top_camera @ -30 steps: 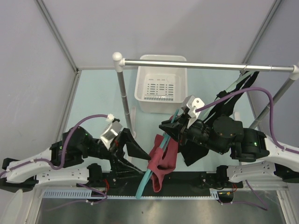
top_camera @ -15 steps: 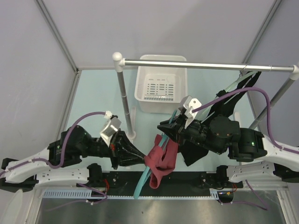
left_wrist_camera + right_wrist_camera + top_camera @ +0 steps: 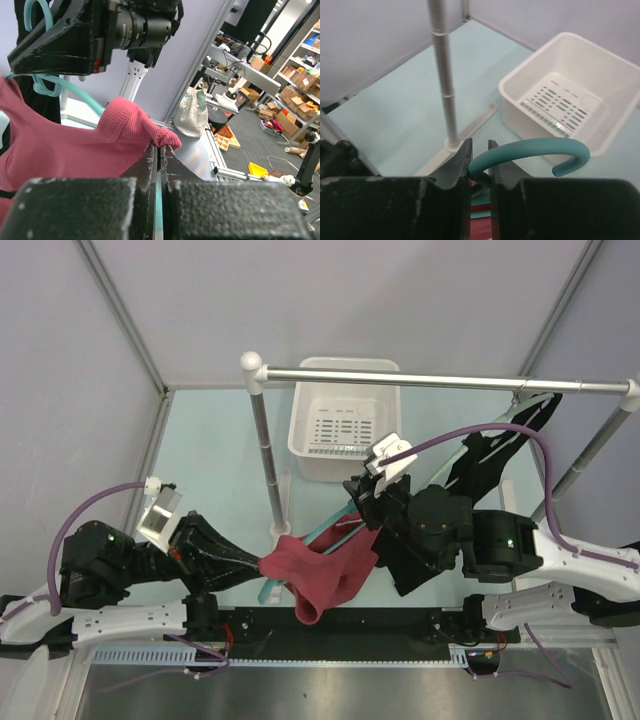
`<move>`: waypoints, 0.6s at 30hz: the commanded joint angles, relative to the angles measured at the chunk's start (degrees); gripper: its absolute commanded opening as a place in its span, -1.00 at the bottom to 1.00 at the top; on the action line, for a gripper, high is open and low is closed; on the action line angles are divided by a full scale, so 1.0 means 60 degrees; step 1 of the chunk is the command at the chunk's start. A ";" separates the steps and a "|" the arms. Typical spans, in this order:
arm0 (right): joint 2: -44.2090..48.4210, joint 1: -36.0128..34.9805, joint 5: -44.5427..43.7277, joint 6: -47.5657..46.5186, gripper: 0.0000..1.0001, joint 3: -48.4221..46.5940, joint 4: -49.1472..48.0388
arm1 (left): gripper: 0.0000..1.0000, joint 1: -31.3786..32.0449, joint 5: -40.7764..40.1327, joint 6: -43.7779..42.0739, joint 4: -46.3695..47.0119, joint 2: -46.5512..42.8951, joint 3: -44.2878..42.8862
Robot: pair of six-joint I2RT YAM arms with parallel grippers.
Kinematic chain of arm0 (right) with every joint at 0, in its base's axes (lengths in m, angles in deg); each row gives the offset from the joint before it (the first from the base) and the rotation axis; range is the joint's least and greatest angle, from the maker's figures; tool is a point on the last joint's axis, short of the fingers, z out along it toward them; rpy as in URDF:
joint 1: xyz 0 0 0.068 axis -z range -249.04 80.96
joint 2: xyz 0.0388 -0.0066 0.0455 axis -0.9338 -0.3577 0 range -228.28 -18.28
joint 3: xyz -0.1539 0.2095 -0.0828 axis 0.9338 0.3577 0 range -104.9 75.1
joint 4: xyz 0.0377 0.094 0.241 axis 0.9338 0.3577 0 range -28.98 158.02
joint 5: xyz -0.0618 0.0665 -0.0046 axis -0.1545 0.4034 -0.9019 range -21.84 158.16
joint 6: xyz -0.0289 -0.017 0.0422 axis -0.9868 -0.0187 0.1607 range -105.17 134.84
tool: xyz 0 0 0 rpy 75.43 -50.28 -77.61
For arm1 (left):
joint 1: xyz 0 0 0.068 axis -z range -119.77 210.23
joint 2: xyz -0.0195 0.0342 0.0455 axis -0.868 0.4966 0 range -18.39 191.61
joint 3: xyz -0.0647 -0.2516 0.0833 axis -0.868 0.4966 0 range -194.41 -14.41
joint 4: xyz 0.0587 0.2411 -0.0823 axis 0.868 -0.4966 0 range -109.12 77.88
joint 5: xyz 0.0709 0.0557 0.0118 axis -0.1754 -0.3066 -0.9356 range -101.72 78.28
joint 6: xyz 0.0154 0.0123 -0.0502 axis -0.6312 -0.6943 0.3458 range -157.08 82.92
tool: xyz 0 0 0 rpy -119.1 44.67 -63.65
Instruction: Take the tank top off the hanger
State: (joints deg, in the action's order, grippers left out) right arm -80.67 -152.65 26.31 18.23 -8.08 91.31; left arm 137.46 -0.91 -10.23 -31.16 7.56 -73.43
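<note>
The tank top (image 3: 318,573) is dark pink ribbed cloth, stretched sideways between the two arms just above the near edge. My left gripper (image 3: 262,566) is shut on its left edge; the left wrist view has the cloth (image 3: 75,145) bunched at the fingertips (image 3: 151,152). The teal hanger (image 3: 322,534) still runs through the garment. In the right wrist view, my right gripper (image 3: 479,145) is shut on the hanger's curved hook (image 3: 535,150). That gripper (image 3: 355,502) sits right of the rack's post.
A white perforated basket (image 3: 345,420) stands on the pale green table behind the arms. A silver rail (image 3: 440,381) crosses overhead on a white post (image 3: 265,455) with a foot near the arms. Dark garments on hangers (image 3: 500,445) hang at the rail's right end.
My left gripper closed on the tank top's edge and drew back to the left, stretching the cloth out from the hanger. The right arm shifted slightly left, still holding the hook.
</note>
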 commanded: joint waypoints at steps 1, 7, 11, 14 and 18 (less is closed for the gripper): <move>-0.0090 0.0078 -0.2544 0.0106 -1.00 -0.0580 -0.0403 | -1.00 0.0033 -0.0102 0.0051 0.0201 -0.0384 0.0081; 0.0303 0.0093 -0.4128 0.0371 -1.00 -0.0449 -0.1294 | -1.00 0.0033 -0.0555 0.0081 0.0114 -0.0737 0.0462; 0.1095 0.0078 -0.3852 0.0589 -1.00 0.0078 -0.1999 | -1.00 0.0033 -0.1199 0.0153 -0.0223 -0.0897 0.0404; 0.1767 0.0122 -0.3003 0.1246 -1.00 0.0459 -0.2190 | -1.00 0.0033 -0.1786 0.0373 -0.0297 -0.1102 0.0623; 0.2545 0.0137 -0.2447 0.2098 -1.00 0.1014 -0.2336 | -1.00 0.0033 -0.2343 0.0461 -0.0209 -0.1469 0.1076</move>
State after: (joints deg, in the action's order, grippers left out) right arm -69.70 -152.26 10.03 23.65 -3.81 83.22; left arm 137.46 -10.64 -9.01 -32.96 0.35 -68.84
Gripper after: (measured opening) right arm 0.178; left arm 0.011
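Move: The left hand already pinches the tank top's edge; the hanger's middle lies about 9 cm to its right, 3 cm ahead and slightly below. The right hand still holds the hanger by its hook; from it the tank top's middle is roughly 10 cm back, 5 cm left and 7 cm below. The basket stands straight ahead of the right hand by about 17 cm, some 25 cm below; the black garment hangs about 17 cm to its right, level with it, a little lower. Right hand pulls the hanger by its hook about 9 cm right, rising, while left keeps pinching the tank top. ##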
